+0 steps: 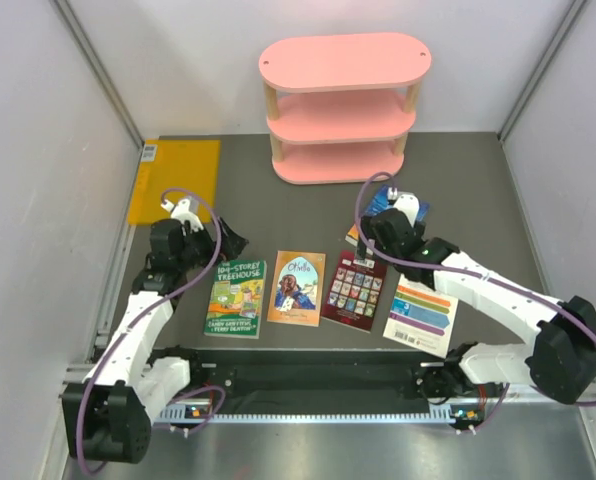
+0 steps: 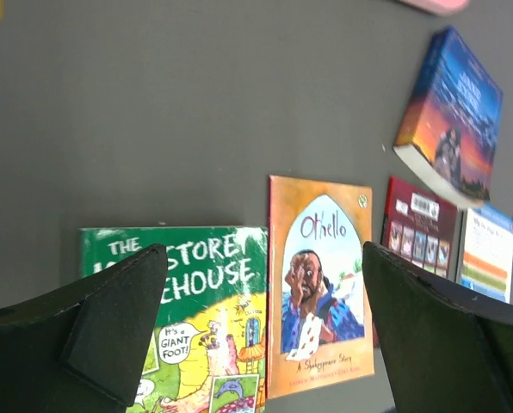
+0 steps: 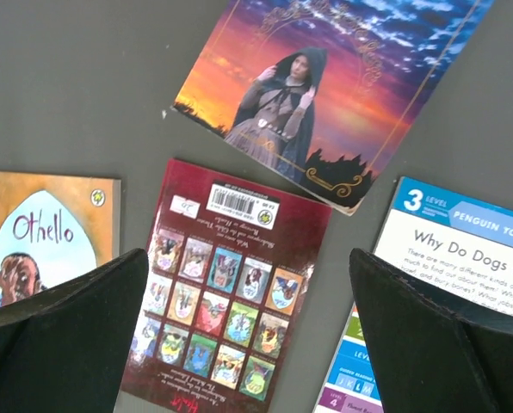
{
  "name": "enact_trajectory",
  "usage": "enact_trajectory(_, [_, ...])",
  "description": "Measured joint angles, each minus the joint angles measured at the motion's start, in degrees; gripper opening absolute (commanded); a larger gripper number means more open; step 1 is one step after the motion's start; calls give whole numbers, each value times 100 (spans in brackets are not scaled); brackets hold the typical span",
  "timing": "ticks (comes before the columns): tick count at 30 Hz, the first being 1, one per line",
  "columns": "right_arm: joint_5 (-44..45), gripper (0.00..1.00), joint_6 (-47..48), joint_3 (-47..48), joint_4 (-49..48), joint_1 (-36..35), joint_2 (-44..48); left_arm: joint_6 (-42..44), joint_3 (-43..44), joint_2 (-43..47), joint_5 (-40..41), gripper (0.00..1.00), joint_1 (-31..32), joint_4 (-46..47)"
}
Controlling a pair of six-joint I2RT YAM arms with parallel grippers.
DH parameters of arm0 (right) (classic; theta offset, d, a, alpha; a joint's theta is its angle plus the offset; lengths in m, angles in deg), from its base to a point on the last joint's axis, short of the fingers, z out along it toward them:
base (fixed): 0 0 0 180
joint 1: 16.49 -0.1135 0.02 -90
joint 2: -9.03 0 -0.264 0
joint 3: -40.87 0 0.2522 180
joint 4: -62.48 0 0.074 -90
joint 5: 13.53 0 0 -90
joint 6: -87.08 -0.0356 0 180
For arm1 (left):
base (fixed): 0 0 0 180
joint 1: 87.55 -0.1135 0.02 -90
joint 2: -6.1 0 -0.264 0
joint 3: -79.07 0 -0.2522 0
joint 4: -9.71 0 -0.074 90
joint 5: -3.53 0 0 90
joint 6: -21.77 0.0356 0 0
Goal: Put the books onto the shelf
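Four books lie in a row on the grey table: green Treehouse (image 1: pixel 236 297), orange Othello (image 1: pixel 296 287), dark red picture-grid (image 1: pixel 354 290), and white colour-striped (image 1: pixel 422 313). The blue sunset book (image 1: pixel 383 203) lies behind them, partly hidden by my right arm. The pink shelf (image 1: pixel 343 105) stands at the back, its boards bare. My left gripper (image 2: pixel 263 258) hangs open above the green (image 2: pixel 196 318) and orange (image 2: pixel 321 284) covers. My right gripper (image 3: pixel 248 258) is open over the dark red book (image 3: pixel 226 284), with the blue one (image 3: pixel 334 86) beyond. Neither gripper holds anything.
A flat yellow-orange rectangle (image 1: pixel 175 180) lies at the back left. White walls close in both sides and the back. A black rail (image 1: pixel 318 385) runs along the near edge between the arm bases.
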Motion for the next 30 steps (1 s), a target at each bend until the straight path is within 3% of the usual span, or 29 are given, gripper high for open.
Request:
enact_trajectory(6, [-404,100,-70,74,-13,-57,-94,-605,-48,59,721,99,-2,-295])
enact_trajectory(11, [-846,100,-334,138,-37,-184,-380,-721,-83,59,866,99,0,-577])
enact_trajectory(13, [-1064,99,-481,138,-59,-262,-472,-691,-66,28,881,82,0,-710])
enact_trajectory(14, [-1169,100,-538,138,-79,-289,-518,-682,-26,-42,894,65,0,-826])
enact_trajectory(15, [-1300,100,-616,138,-133,-319,-573,-678,15,-122,907,25,0,-925])
enact_trajectory(16, [-1412,100,-678,138,-195,-350,-629,-656,76,-258,905,13,0,-1054])
enact_trajectory(19, [-1784,100,-883,138,-422,-466,-848,-627,236,-686,855,0,0,-1327])
enact_trajectory(26, [-2691,99,-1381,144,-1449,-774,-1399,-649,778,-1633,984,0,11,-2323])
enact_trajectory(30, [-3182,92,-1639,258,-2144,-881,-1912,-531,1220,-1958,1281,0,37,-2791])
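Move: The green Treehouse book lies about 7 cm back and 1 cm to the right of my left hand, some 14 cm below. Beside it, Othello is about 16 cm to my left hand's right and 4 cm back. From my right hand, the Treehouse book is roughly 37 cm left and 6 cm back, Othello 22 cm left and 4 cm back, and the dark red book 8 cm left and 4 cm back, all around 12 cm below. I shut my wide-open left fingers on nothing while bringing them down about 8 cm, with a little left and back, tipping them some 35 degrees steeper over the far left corner of the Treehouse book. Meanwhile I sweep my right hand about 18 cm left past the dark red book to above Othello, sinking and drawing back slightly, its fingers still wide, rolling its left side up and turning counter-clockwise towards the Treehouse book. ##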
